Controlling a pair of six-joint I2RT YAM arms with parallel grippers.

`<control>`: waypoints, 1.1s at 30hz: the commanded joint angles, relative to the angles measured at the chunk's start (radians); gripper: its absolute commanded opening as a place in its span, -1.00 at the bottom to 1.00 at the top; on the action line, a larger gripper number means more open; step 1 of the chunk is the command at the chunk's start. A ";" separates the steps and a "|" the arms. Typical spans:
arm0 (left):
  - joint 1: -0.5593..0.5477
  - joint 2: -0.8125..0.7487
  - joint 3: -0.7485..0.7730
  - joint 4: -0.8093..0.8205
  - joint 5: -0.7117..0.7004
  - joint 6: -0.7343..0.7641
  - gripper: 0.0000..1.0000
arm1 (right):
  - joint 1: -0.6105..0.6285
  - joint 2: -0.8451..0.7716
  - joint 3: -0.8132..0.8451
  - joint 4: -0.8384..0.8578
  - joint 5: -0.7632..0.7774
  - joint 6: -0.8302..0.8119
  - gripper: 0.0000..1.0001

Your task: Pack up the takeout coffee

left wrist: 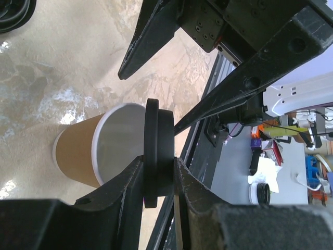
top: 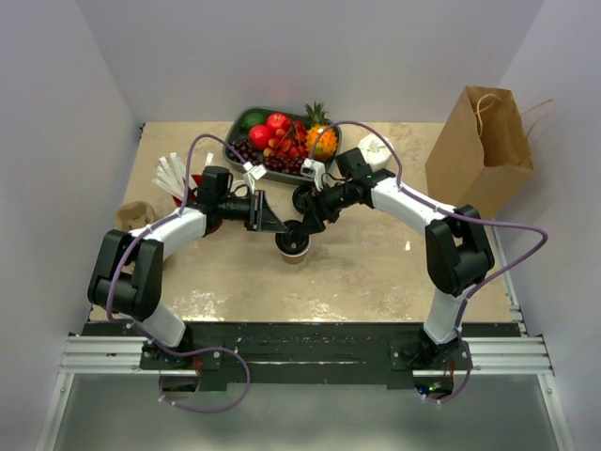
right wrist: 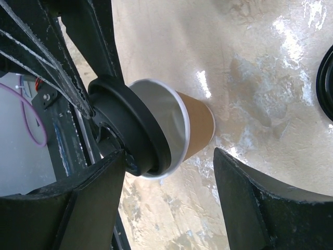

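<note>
The takeout coffee cup (top: 294, 252) stands mid-table, brown kraft outside (left wrist: 78, 156) and white inside (right wrist: 166, 112). Its black lid (left wrist: 158, 151) is tilted on edge against the cup's open rim, not seated flat. My left gripper (left wrist: 158, 165) is shut on that lid, one finger on each face. From the other side, my right gripper (right wrist: 169, 179) stands open just above the cup (right wrist: 196, 122) and lid (right wrist: 130, 130). Its fingers straddle the space beside them and touch nothing. Both grippers meet over the cup in the top view.
A tall brown paper bag (top: 479, 141) stands open at the back right. A fruit tray (top: 242, 141) sits at the back centre. A red cup with white straws (top: 183, 183) and a lidless brown cup (top: 134, 216) are at the left. A dark round object (right wrist: 325, 83) lies nearby.
</note>
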 commanded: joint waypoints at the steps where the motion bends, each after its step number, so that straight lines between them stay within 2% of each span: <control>1: 0.006 0.001 0.034 -0.010 -0.006 0.014 -0.49 | 0.009 0.010 0.051 0.009 -0.019 -0.001 0.41; 7: 0.006 -0.002 0.046 -0.017 -0.030 0.032 -0.14 | 0.009 0.016 0.056 0.011 -0.039 0.005 0.40; 17: 0.006 -0.002 0.061 -0.061 -0.067 0.051 0.07 | 0.010 0.020 0.056 0.018 -0.049 0.015 0.40; 33: -0.004 -0.014 0.072 -0.102 -0.156 0.103 0.17 | 0.015 0.039 0.075 0.032 -0.019 0.077 0.37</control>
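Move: The left hand still pinches the tilted black lid by its edge; the coffee cup it is meant for has its middle about 3 cm to that hand's right, 3 cm back and 6 cm below. From the open right hand the cup lies some 5 cm left, 3 cm back and 5 cm below. A spare lid lies on the table, about 12 cm ahead of the right hand, 1 cm left and 9 cm lower; the red straw holder stands roughly 20 cm left of the left hand and 5 cm ahead. The left fingertips let go of the black lid's edge over the cup's mouth, opening from a narrow pinch to about twice the gap, while the hand eases about 1.5 cm forward and 1 cm down with a slight roll of its left side upward. The right hand holds its place beside the cup, fingers staying wide open, and creeps only about 1 cm left towards it. ##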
